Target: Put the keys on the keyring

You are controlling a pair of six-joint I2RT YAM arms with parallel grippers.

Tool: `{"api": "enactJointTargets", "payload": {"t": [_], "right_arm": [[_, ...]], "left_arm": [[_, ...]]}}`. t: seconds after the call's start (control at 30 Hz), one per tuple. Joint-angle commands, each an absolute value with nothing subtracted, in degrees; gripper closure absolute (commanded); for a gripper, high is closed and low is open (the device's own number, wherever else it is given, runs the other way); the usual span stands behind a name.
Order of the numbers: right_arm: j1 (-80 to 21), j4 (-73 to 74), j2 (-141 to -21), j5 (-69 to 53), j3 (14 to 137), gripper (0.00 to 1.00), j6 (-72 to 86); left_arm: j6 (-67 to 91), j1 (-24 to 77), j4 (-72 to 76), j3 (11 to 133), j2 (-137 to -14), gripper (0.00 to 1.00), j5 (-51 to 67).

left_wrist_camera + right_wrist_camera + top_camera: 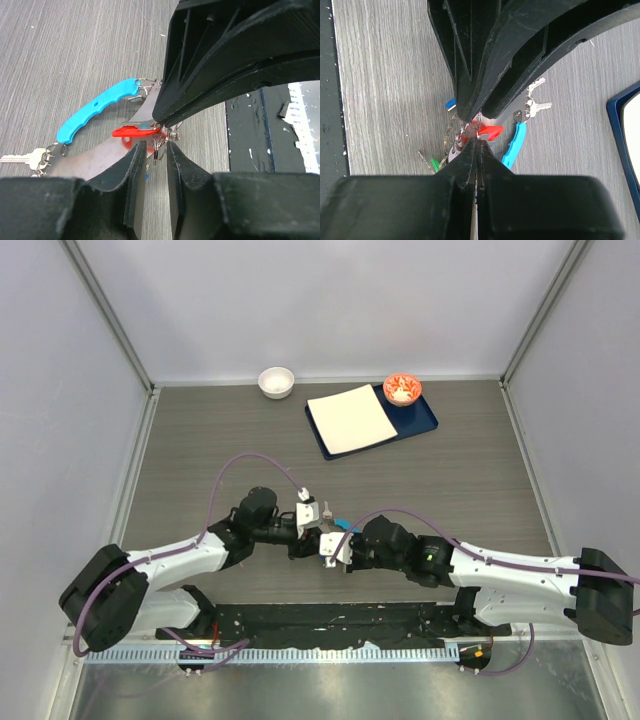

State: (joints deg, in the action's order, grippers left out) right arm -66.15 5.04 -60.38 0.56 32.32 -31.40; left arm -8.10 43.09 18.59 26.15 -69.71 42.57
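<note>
The keyring is held above the table, its light blue crescent (pixel 97 107) (pixel 514 145) joined to a curved grey metal part (pixel 100 162). My right gripper (pixel 479 141) (pixel 335 543) is shut on a thin metal strip. The red key head (pixel 489 132) (pixel 134 132) sticks out right at its tips. My left gripper (pixel 156 150) (pixel 308 527) faces it tip to tip. Its jaws stand a little apart, with small silver split rings (pixel 160 148) between the fingertips. A green key (pixel 437 164), a blue key (pixel 450 104) and plain silver keys (pixel 538 105) (pixel 19 159) hang from the keyring.
At the back right stands a dark blue tray (pixel 425 422) holding a white square plate (pixel 350 418) and a small red bowl (pixel 402 389). A white bowl (pixel 276 381) sits at the back. A black mat (pixel 330 618) runs along the near edge between the arm bases.
</note>
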Motion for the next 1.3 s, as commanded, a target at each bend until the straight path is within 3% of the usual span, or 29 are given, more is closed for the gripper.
{"api": "enactJointTargets", "payload": {"t": [0.0, 0.2, 0.3, 0.67, 1.27], "right_arm": [[-66.4, 1.8, -60.1, -1.0, 34.9, 0.99, -31.7], [-66.3, 1.8, -59.8, -1.1, 34.9, 0.99, -31.7], [-66.3, 1.8, -59.3, -0.8, 34.6, 0.99, -31.6], [-66.3, 2.5, -58.8, -0.9, 33.7, 0.99, -31.0], [-66.6, 1.3, -61.8, -4.3, 33.1, 0.99, -30.1]], "left_arm": [[-6.9, 42.9, 22.5, 27.4, -70.7, 0.75, 44.3], [-6.4, 43.0, 22.8, 27.2, -71.5, 0.87, 44.5], [-6.2, 43.0, 22.9, 27.0, -70.8, 1.00, 44.4], [-0.5, 42.9, 29.5, 20.8, -59.6, 1.00, 32.4], [7.9, 42.9, 38.6, 16.3, -52.8, 1.00, 27.9]]}}
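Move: The red tag's small ring sits almost between the left hand's parted fingertips, about 1 cm to the right and at the same height; from the right hand, already shut on the keyring wire, it lies roughly 1 cm to the left. The red tag reaches about 2 cm ahead of the left hand and 1 cm to its right. The blue handle hangs some 4 cm ahead, 4 cm right and 4 cm lower; a silver key lies about 7 cm ahead, 1 cm right and 6 cm lower. The small rings beside the red tag are pinched as the left fingers, partly open over them, shut almost in place. Then both hands carry the bunch up and to the left together, the left about 3 cm up and 2 cm over, the right some 2 cm each way with its grip kept; the left wrist turns roughly 15 degrees counter-clockwise and levels its fingertips. ##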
